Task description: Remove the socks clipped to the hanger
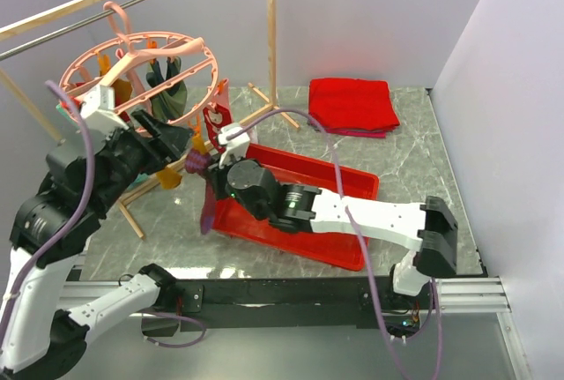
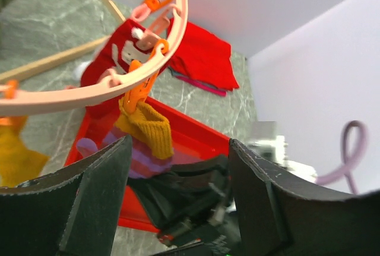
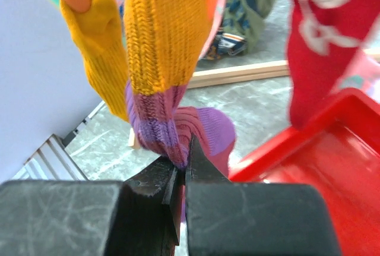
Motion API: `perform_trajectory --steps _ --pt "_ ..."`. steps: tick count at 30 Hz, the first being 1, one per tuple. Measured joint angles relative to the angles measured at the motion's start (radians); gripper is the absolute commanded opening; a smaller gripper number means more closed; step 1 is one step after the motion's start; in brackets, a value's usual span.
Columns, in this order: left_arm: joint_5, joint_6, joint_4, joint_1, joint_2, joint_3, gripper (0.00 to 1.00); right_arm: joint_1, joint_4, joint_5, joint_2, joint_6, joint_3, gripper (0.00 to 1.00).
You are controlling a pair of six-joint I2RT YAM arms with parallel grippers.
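Note:
The round pink hanger hangs from the metal bar, with socks clipped around its ring. A sock with a yellow cuff and purple-maroon stripes hangs from an orange clip. My right gripper is shut on its lower striped part, just left of the red tray. My left gripper stands open beside the ring, above the right one, with nothing between its fingers. A red sock with white pattern, dark green socks and a yellow sock are also clipped on.
A red tray lies under my right arm. A folded red cloth sits at the back right. The wooden rack's post and floor struts stand behind the hanger. Walls close in on both sides.

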Motion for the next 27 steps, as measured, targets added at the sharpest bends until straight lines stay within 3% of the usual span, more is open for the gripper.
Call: perform_trajectory --steps 8,17,27 --pt "0.05 -0.002 0.006 0.0 0.068 -0.004 0.63 0.011 -0.135 0.063 -0.091 0.037 0.0 0.0" --pt "-0.029 -0.029 0.003 0.0 0.124 -0.008 0.69 0.039 -0.222 0.133 -0.09 0.029 0.014 0.0" --pt "-0.103 -0.043 0.031 0.0 0.161 -0.068 0.66 0.093 -0.252 0.254 -0.051 -0.018 0.055 0.0"
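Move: The orange clip holding the yellow-cuffed purple sock is about 8 cm ahead of the left hand, straight in line and some 5 cm below. The red sock hangs around 8 cm beyond that clip and 4 cm to its right; the yellow sock is 7 cm to its left, 1 cm nearer. From the right hand, the same clip is roughly 11 cm above and 2 cm left, and the tray's middle lies 8 cm ahead, 20 cm right and far below. The shut right fingers keep their pinch on the purple sock below its yellow cuff, shifting about 4 cm right, slightly back, then twisting some 10 degrees clockwise. The left hand, fingers still open, comes down and forward by about 5 cm each way, first slipping a little right and tipping nose-down, until the orange clip stands between its fingertips, not yet squeezed. ##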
